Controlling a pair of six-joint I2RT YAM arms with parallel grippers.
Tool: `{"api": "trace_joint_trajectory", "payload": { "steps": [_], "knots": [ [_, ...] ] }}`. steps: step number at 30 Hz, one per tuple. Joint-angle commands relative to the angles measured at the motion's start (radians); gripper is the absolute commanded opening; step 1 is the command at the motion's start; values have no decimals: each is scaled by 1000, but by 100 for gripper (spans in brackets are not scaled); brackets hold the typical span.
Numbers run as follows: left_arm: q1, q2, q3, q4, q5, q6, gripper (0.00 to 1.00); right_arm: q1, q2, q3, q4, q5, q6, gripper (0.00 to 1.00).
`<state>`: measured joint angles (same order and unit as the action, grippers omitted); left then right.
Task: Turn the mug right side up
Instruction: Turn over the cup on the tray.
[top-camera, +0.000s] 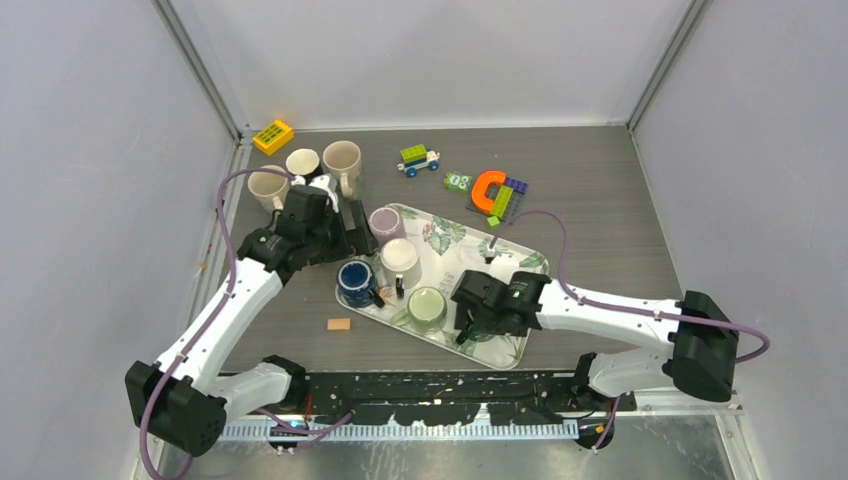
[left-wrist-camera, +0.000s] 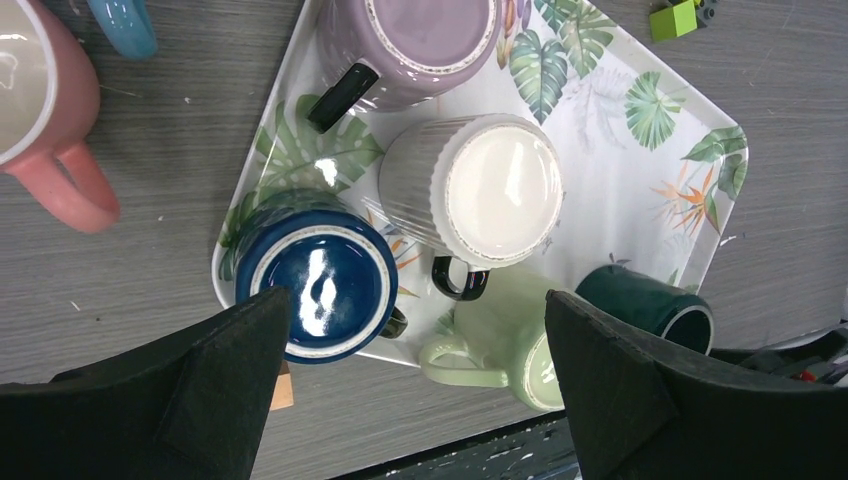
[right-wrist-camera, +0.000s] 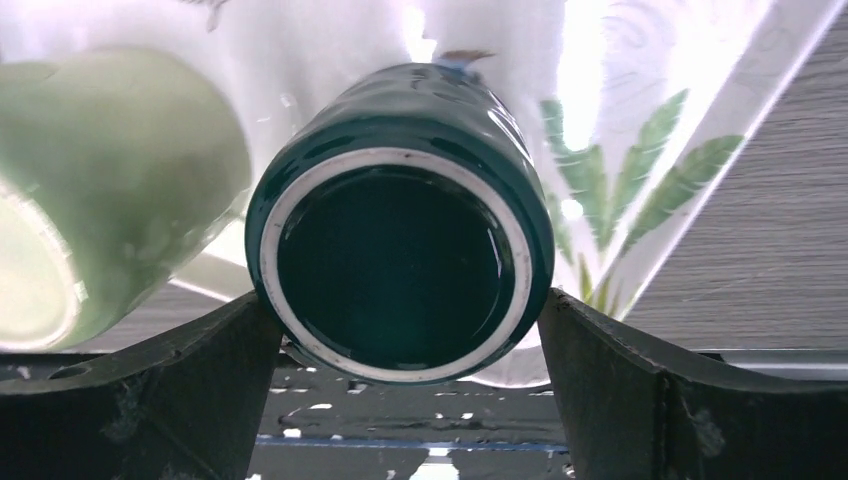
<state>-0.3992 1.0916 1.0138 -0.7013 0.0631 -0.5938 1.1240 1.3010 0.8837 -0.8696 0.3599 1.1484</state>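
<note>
A dark green mug (right-wrist-camera: 400, 260) stands upside down on the leaf-print tray (left-wrist-camera: 620, 200), its white-ringed base facing my right wrist camera. My right gripper (right-wrist-camera: 410, 400) is open and straddles that base, with the fingers (right-wrist-camera: 200, 390) close against its sides. In the top view this gripper (top-camera: 465, 325) covers the mug at the tray's near edge. Blue (left-wrist-camera: 325, 285), white ribbed (left-wrist-camera: 480, 190), purple (left-wrist-camera: 420, 45) and pale green (left-wrist-camera: 510, 345) mugs sit base-up on the tray. My left gripper (left-wrist-camera: 415, 400) hovers open above the tray's left edge, holding nothing.
Two cream mugs (top-camera: 303, 162) and a black one stand upright at the back left, by a yellow toy (top-camera: 273, 136). Lego pieces (top-camera: 495, 190) lie behind the tray. A small wooden block (top-camera: 339, 324) sits left of the tray. A pink mug (left-wrist-camera: 40, 110) shows in the left wrist view.
</note>
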Motion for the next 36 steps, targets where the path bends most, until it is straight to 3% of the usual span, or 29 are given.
{"api": "trace_joint_trajectory", "payload": {
  "steps": [1,11,18,36],
  "knots": [
    [-4,-10,35,-4,-21,12,100,-73,-76,-46,26,-6,-32,100],
    [-4,-3,16,19,-13,7,100,-223,-75,-3,39,0,-253,100],
    [-4,5,17,25,-2,22,100,-289,-55,10,97,-20,-323,100],
    [-4,-17,22,22,7,58,100,-295,-27,32,91,-69,-288,100]
  ]
}}
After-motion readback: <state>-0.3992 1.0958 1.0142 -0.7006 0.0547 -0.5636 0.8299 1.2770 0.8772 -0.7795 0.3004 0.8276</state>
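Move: Right between the right hand's wide-open fingers stands the upside-down dark green mug, its middle about 2 cm ahead of the hand and some 3 cm lower. The light green mug is roughly 11 cm to the left and 5 cm ahead, the white mug about 17 cm left and 16 cm ahead. From the left hand, the dark green mug lies some 16 cm back, 25 cm to the right and 15 cm down. Straddling the dark green mug with its fingers still wide open, the right hand sweeps about 6 cm forward and 4 cm right at nearly constant height, the rightward part mostly early on. Its left finger pushes the mug along to the right, away from the light green mug, while the hand gets ahead of the mug. Then the hand eases to a stop, the wrist scarcely turning. ##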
